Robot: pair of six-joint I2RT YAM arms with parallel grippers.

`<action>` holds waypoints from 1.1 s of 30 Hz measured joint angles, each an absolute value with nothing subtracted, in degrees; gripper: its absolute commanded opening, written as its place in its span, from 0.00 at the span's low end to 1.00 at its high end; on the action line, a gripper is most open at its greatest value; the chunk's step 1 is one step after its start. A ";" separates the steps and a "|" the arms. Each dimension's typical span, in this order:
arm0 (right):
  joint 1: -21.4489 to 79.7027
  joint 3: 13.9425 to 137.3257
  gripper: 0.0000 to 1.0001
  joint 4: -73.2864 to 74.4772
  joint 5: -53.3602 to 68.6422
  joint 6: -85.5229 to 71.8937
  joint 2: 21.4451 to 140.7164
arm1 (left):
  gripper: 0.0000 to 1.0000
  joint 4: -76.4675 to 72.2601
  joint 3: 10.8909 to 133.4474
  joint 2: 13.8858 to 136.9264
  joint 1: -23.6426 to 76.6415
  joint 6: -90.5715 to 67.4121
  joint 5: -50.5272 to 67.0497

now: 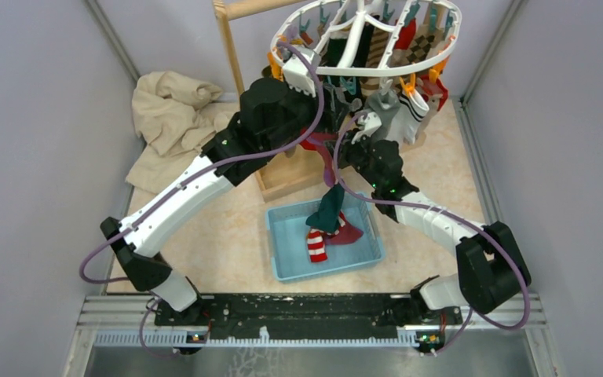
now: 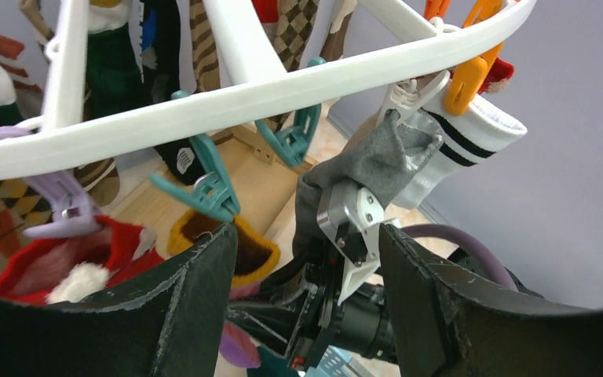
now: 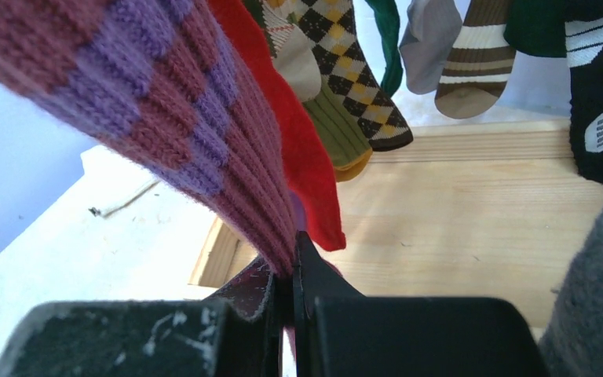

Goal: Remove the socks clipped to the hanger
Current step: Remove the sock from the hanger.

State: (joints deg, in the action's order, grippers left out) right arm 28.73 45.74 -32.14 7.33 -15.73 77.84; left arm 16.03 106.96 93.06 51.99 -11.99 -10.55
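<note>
The white hanger [image 1: 365,69] hangs at the top, with socks clipped under it. In the left wrist view its bar [image 2: 243,98] crosses overhead with a teal clip [image 2: 204,188]. My left gripper [image 2: 306,247] is open below that clip, with nothing between its fingers. Beyond it hang a grey sock [image 2: 377,157] and a white sock with black stripes [image 2: 471,137]. My right gripper [image 3: 292,255] is shut on a maroon and purple striped sock [image 3: 165,102], which stretches up and to the left. A red sock [image 3: 298,149] and an argyle sock [image 3: 345,71] hang just behind it.
A blue bin [image 1: 283,263] on the table between the arms holds a red-and-white striped sock [image 1: 316,245] and a dark green one [image 1: 330,210]. A beige cloth [image 1: 173,118] lies at the back left. The wooden stand [image 1: 232,47] rises from its base [image 3: 471,196].
</note>
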 measured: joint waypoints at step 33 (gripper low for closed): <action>28.73 44.84 0.00 -31.66 8.49 -15.68 77.84 | 0.44 18.33 112.01 97.95 52.01 -14.37 -22.59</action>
State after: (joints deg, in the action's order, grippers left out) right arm 28.73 44.84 -31.66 8.49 -15.68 77.84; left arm 18.33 112.01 97.95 52.01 -14.37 -22.59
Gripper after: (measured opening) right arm 0.018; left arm 0.454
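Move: Ahead of the open left hand by about 5 cm, 2 cm to its left and a touch higher, is the teal clip holding the mustard-cuffed striped sock. An empty teal clip is about 5 cm ahead and 3 cm right of that hand; a lilac clip with a red sock is some 6 cm ahead and 8 cm left. From the right hand, already shut on the striped sock, the sock's clip lies roughly 12 cm up, 4 cm left and 2 cm ahead. Swinging a little left and up first, the left hand then reaches some 4 cm forward while sinking about 2.5 cm towards the sock's teal clip, turning about 10 degrees counter-clockwise, its wide-open fingers closing partway to come close under the clip. The right hand keeps its pinch on the striped sock below, sinking barely a centimetre. ##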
